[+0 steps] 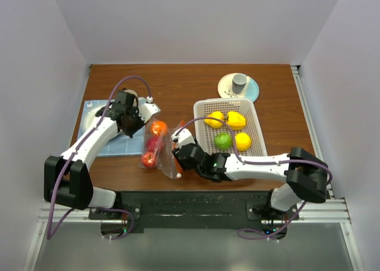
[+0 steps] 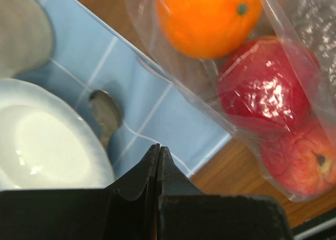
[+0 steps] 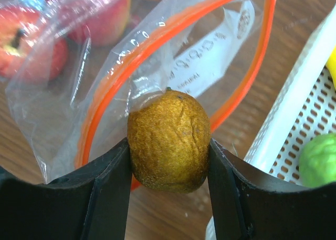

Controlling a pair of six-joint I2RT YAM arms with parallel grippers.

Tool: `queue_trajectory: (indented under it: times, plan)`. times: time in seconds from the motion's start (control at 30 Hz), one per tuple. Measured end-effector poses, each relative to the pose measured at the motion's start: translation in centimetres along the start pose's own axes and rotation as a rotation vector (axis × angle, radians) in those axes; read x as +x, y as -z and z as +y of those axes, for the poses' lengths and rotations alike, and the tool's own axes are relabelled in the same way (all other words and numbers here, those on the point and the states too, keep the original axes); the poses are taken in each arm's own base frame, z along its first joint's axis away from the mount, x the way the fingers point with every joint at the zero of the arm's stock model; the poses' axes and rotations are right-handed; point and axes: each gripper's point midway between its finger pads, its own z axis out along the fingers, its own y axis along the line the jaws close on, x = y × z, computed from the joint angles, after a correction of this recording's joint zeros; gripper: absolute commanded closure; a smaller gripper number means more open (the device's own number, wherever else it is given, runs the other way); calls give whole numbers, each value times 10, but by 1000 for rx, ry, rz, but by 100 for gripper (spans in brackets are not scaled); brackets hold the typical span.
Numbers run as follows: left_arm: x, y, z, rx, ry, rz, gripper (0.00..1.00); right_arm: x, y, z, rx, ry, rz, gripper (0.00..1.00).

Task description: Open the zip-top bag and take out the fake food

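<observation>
The clear zip-top bag (image 1: pixel 161 155) lies at the table's front middle, its orange-red zip strip (image 3: pixel 247 82) open in a loop. Inside it show an orange (image 2: pixel 207 19), a red fruit (image 2: pixel 262 87) and a red apple (image 2: pixel 296 156). My right gripper (image 3: pixel 168 145) is shut on a brown kiwi-like fake fruit (image 3: pixel 168 140) just outside the bag's mouth; the gripper also shows in the top view (image 1: pixel 177 152). My left gripper (image 2: pixel 158 148) is shut with nothing seen between the jaws. It hovers over the blue cloth beside the bag's far end (image 1: pixel 139 121).
The white basket (image 1: pixel 225 101) right of the bag holds yellow fruits (image 1: pixel 236 120) and a green one (image 1: pixel 223 141); its rim shows in the right wrist view (image 3: pixel 283 124). A blue cloth (image 1: pixel 119 145) carries a white dish (image 2: pixel 47 140) and spoon (image 2: pixel 105 114). A grey cup (image 1: pixel 239 82) stands behind.
</observation>
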Motion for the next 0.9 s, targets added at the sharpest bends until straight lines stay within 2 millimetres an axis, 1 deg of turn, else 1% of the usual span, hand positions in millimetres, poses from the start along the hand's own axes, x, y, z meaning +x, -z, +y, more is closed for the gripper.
queue_trajectory:
  times: [0.07,0.13,0.2,0.23,0.27,0.33,0.37,0.4,0.43,0.5,0.53,0.57,0.63,0.7,0.73,0.8,0.83,0.9]
  plan:
    - [10,-5,-13,43,15,19,100,5,8,-4,10,1,12,70]
    - [16,-8,-23,82,32,29,100,3,21,-12,15,-7,7,71]
    - [17,-8,-29,108,46,27,94,-11,40,-21,20,-30,-28,71]
    - [15,-8,-32,121,53,17,91,-22,50,-27,29,-50,-62,71]
    - [13,-8,-34,133,60,9,86,-33,59,-35,44,-68,-94,71]
    - [9,-7,-39,161,77,-6,80,-48,73,-49,84,-92,-140,70]
    - [6,-7,-41,173,85,-16,76,-54,78,-57,115,-99,-157,68]
    - [2,-7,-43,189,97,-30,75,-58,80,-65,146,-104,-164,66]
    - [0,-7,-44,199,102,-39,74,-59,81,-73,182,-105,-165,55]
    - [-4,-7,-49,224,120,-52,72,-52,78,-92,261,-94,-139,38]
    - [-5,-8,-51,236,126,-56,72,-45,75,-101,302,-86,-118,14]
    - [-5,-8,-52,245,132,-59,71,-39,73,-108,339,-80,-98,2]
    - [-5,-11,-55,257,141,-64,69,-26,69,-118,401,-73,-59,1]
    - [-1,-16,-59,264,152,-58,67,-10,66,-124,441,-51,-14,1]
    - [3,-19,-62,269,156,-49,57,-3,66,-126,450,-44,4,1]
    - [9,-24,-66,280,169,-31,48,5,68,-129,462,-37,19,1]
    - [11,-27,-68,287,177,-23,41,5,69,-130,463,-38,19,1]
    - [10,-30,-70,300,186,-21,38,2,72,-131,462,-48,7,2]
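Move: The right hand holds the brown fruit at the bag's mouth; the basket's near left corner is its goal, some 13 cm right, 2 cm back and 7 cm below. From this hand, the green fruit lies about 17 cm right and 7 ahead, the round yellow fruit 24 right and 7 ahead. For the left hand, the red apple in the bag is 7 cm right, 3 back and 8 below; the orange is 8 right and 2 ahead, the near red fruit 6 right and 8 back. Already gripping the brown fruit, the right hand carries it clear of the bag's mouth and some 14 cm to the right, first arcing up about 10 cm to pass over the basket's left rim, then sinking about 5 cm while turning roughly 25 degrees clockwise, and opens wide to let it go above the near left part of the basket. Meanwhile the empty left hand comes down, right and back, about 4 to 5 cm each way, towards the red apple, tilting and opening its shut fingers to about half beside the bag; whether they touch the film can't be seen. ##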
